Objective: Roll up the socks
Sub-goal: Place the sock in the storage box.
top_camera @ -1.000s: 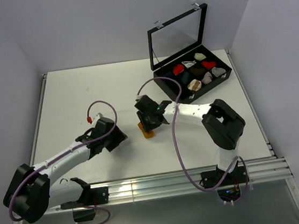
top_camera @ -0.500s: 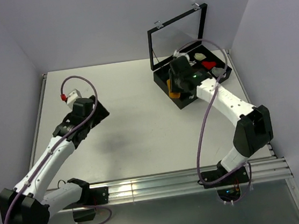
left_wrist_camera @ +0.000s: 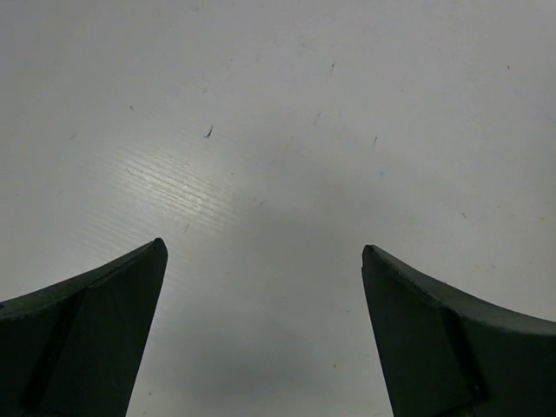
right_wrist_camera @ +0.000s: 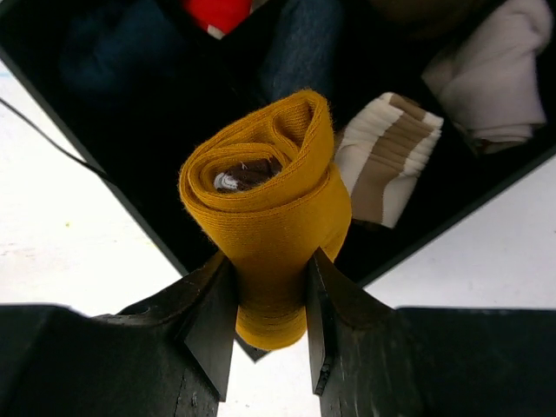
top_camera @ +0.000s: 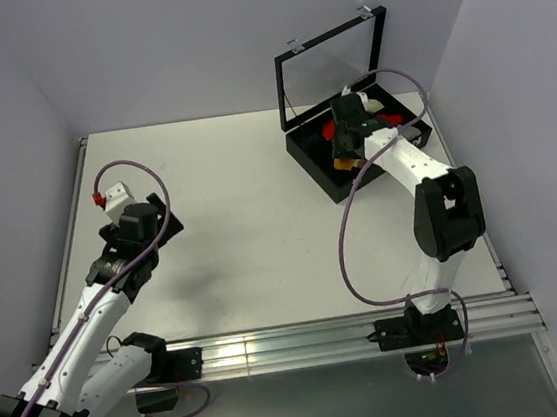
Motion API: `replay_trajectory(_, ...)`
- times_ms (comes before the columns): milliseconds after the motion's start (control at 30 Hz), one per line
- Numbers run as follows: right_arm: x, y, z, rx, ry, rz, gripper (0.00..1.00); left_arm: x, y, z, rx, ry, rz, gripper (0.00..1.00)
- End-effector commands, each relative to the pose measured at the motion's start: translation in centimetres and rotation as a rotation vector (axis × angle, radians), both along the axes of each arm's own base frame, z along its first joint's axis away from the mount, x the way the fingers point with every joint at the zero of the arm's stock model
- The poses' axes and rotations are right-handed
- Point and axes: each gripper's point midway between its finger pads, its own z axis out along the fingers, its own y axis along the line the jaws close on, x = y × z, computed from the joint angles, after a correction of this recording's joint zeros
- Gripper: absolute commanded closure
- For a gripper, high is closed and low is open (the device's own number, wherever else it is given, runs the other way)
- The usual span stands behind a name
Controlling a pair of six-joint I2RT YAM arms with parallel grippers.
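The socks are a tight mustard-orange roll (right_wrist_camera: 269,200) with a dark brown and white core. My right gripper (right_wrist_camera: 272,259) is shut on the roll's lower end, one finger on each side. It holds the roll above the near-left part of the black compartment box (right_wrist_camera: 139,174). From above, the right gripper (top_camera: 346,155) hangs over the box with the orange roll (top_camera: 346,165) showing beneath it. My left gripper (left_wrist_camera: 261,252) stands wide open over bare white table, nothing between its fingers; from above, the left gripper (top_camera: 158,227) is at the table's left side.
The box (top_camera: 317,176) stands at the back right with its glass lid (top_camera: 333,66) propped upright. Its compartments hold small bundles: a cream-and-tan striped one (right_wrist_camera: 388,152), a red one (right_wrist_camera: 217,13), a pale one (right_wrist_camera: 495,69) and dark ones. Table rails run along both sides.
My right arm has carried the mustard roll from the middle of the table back to above the box. My left arm has drawn away to the left and its jaws have opened wide.
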Motion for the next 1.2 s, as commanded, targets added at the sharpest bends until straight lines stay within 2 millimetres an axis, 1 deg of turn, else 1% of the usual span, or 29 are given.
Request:
replay_trajectory(0, 1.2, 0.5, -0.7, 0.006, -0.024, 0.020, 1.00, 0.9, 0.9, 1.2, 0.046, -0.049, 0.031, 0.01)
replay_trajectory(67, 1.0, 0.7, -1.5, 0.016, 0.001, 0.022, 1.00, 1.0, 0.9, 1.1, 0.052, -0.045, 0.033, 0.01)
replay_trajectory(100, 0.6, 1.0, -2.3, 0.026, 0.027, 0.034, 1.00, 1.0, 1.0, 1.0, 0.055, -0.043, 0.032, 0.01)
replay_trajectory(167, 0.3, 1.4, -2.9, 0.046, 0.044, 0.043, 1.00, 1.2, 0.9, 1.0, 0.053, -0.042, 0.031, 0.00)
replay_trajectory(200, -0.1, 1.9, -3.3, 0.069, 0.060, 0.066, 1.00, 1.2, 1.0, 1.0, 0.052, -0.043, 0.034, 0.01)
replay_trajectory(300, -0.7, 2.6, -4.0, 0.099, 0.075, 0.093, 1.00, 1.4, 1.1, 0.8, 0.048, -0.036, 0.038, 0.00)
replay_trajectory(467, -1.2, 3.5, -4.4, 0.154, 0.087, 0.115, 1.00, 1.6, 1.3, 0.5, 0.045, -0.026, 0.042, 0.01)
replay_trajectory(567, -1.5, 3.7, -4.9, 0.168, 0.106, 0.101, 1.00, 1.7, 1.4, 0.4, 0.046, -0.021, 0.048, 0.00)
replay_trajectory(667, -1.8, 3.2, -5.4, 0.179, 0.124, 0.070, 1.00, 1.6, 1.4, 0.3, 0.047, -0.018, 0.050, 0.01)
replay_trajectory(767, -2.1, 1.7, -6.1, 0.169, 0.152, -0.003, 1.00, 1.6, 1.5, 0.1, 0.048, -0.015, 0.049, 0.00)
replay_trajectory(833, -2.3, 0.7, -6.1, 0.161, 0.171, -0.036, 1.00, 1.7, 1.5, 0.1, 0.048, -0.013, 0.053, 0.01)
replay_trajectory(867, -2.7, 0.4, -6.4, 0.157, 0.192, -0.056, 1.00, 1.6, 1.5, 0.0, 0.049, -0.011, 0.053, 0.00)
replay_trajectory(933, -2.6, 0.2, -6.2, 0.167, 0.198, -0.060, 1.00, 1.7, 1.5, 0.0, 0.049, -0.011, 0.051, 0.00)
replay_trajectory(967, -2.9, 0.1, -6.5, 0.168, 0.219, -0.067, 1.00, 1.7, 1.5, 0.0, 0.049, -0.011, 0.051, 0.01)
replay_trajectory(1033, -2.7, 0.2, -6.4, 0.173, 0.234, -0.062, 1.00, 1.7, 1.5, 0.0, 0.050, -0.010, 0.050, 0.00)
replay_trajectory(1100, -2.7, 0.2, -6.9, 0.165, 0.276, -0.069, 1.00, 1.7, 1.5, 0.0, 0.051, -0.010, 0.050, 0.01)
replay_trajectory(1133, -2.8, 0.2, -7.4, 0.160, 0.297, -0.068, 1.00, 1.7, 1.5, -0.1, 0.051, -0.007, 0.052, 0.00)
replay_trajectory(1167, -2.9, 0.2, -7.5, 0.157, 0.307, -0.071, 1.00, 1.7, 1.5, -0.1, 0.052, -0.004, 0.052, 0.01)
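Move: My right hand already holds the rolled orange sock above the storage box. The empty compartment in its near-left corner lies about 2 cm back, 2 cm left and 10 cm below. The striped sock is roughly 2 cm ahead and 4 cm right, the navy sock about 6 cm straight ahead, and the red sock some 9 cm ahead and 2 cm left, all around 9 cm down. From my left hand, that compartment is about 44 cm right, 12 cm ahead and 13 cm down. I lower the orange sock about 6.5 cm with my right hand towards the empty corner compartment beside the striped sock. Most of the drop comes first, easing slightly back and left; then I level off, slide 1.5 cm back to the right and sink a little more. My fingers tip some 10 degrees steeper, the hand's left side rises about as much, and the grip stays shut on the sock. ##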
